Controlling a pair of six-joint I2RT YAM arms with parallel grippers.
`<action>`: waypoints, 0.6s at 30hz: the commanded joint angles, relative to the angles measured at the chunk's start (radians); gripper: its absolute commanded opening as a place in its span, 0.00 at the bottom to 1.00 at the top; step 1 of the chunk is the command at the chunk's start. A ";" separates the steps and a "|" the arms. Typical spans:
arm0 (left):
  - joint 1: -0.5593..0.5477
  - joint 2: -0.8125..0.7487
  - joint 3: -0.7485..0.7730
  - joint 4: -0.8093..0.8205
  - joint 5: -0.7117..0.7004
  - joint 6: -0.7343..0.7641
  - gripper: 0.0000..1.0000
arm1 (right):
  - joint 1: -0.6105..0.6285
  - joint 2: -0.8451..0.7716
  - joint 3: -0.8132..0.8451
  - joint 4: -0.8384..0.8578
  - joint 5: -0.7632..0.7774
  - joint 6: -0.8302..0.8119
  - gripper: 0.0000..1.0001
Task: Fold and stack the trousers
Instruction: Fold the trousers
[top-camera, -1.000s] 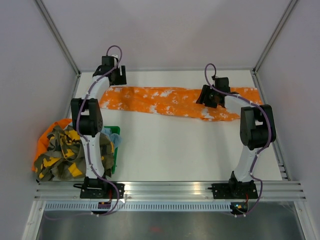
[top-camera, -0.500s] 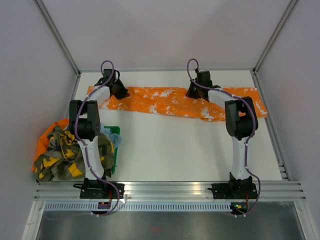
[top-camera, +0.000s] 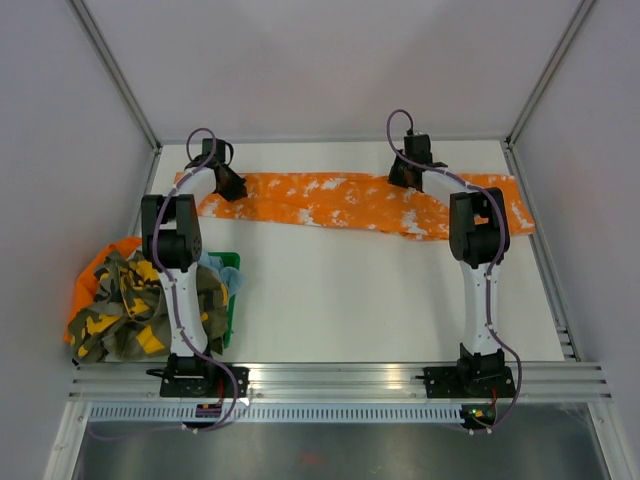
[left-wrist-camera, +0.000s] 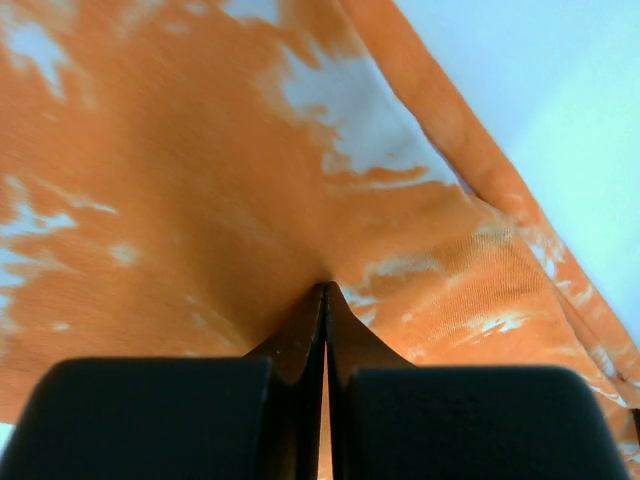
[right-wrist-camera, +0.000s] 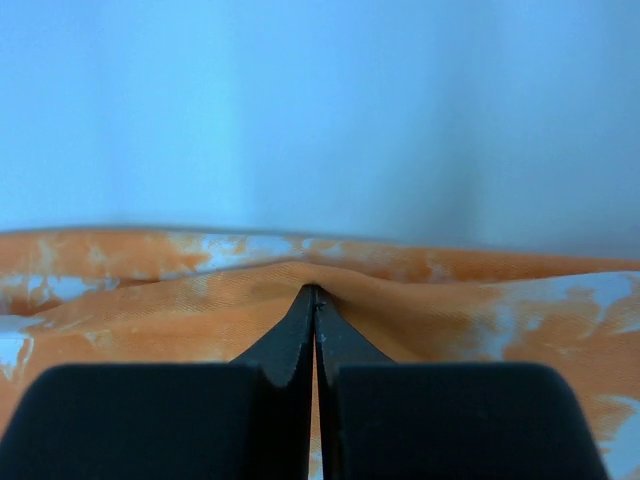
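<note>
The trousers, bright orange with white splotches, lie stretched left to right along the far side of the table. My left gripper is at their left end, shut on a pinch of the orange fabric. In the left wrist view the left gripper has the trousers puckered at its tips. My right gripper is on their far edge, right of centre, also shut on fabric. In the right wrist view the right gripper pinches a raised fold of the trousers.
A heap of camouflage clothing sits off the table's left side, with orange cloth under it. A light blue cloth and a green bin edge lie beside the left arm. Frame posts and white walls enclose the table.
Both grippers have come down onto the trousers and shut on the fabric. The left one moved toward the near side, the right one toward the far edge, and the trousers' left end now reaches further left.
</note>
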 joint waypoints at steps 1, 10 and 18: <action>0.065 0.014 -0.031 -0.090 -0.128 -0.012 0.02 | -0.049 0.062 0.030 -0.029 0.045 0.007 0.00; 0.066 -0.121 -0.012 -0.021 0.008 0.230 0.04 | -0.046 -0.031 0.016 -0.003 -0.126 -0.013 0.01; 0.128 -0.270 0.034 -0.021 -0.050 0.392 0.94 | -0.051 -0.267 0.012 -0.062 -0.202 -0.104 0.53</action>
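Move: The trousers lie as a long folded strip under both closed hands: their middle is about 27 cm to the left hand's right and 2 cm back, their left end some 13 cm to its left, level with it. The blue cloth is roughly 22 cm back and 6 cm left of the left hand. From the right hand the trousers' middle is about 11 cm left and 7 cm back, their right end some 30 cm right and 8 cm back. On the trousers' left part the left hand's shut fingertips slide about 3 cm left towards the left end, then leave the cloth, rising some 7 cm while drifting a little farther left and opening wide. Near the far edge the right hand rests its closed tips almost still, then lifts off about 5 cm straight up, opening to about half. ##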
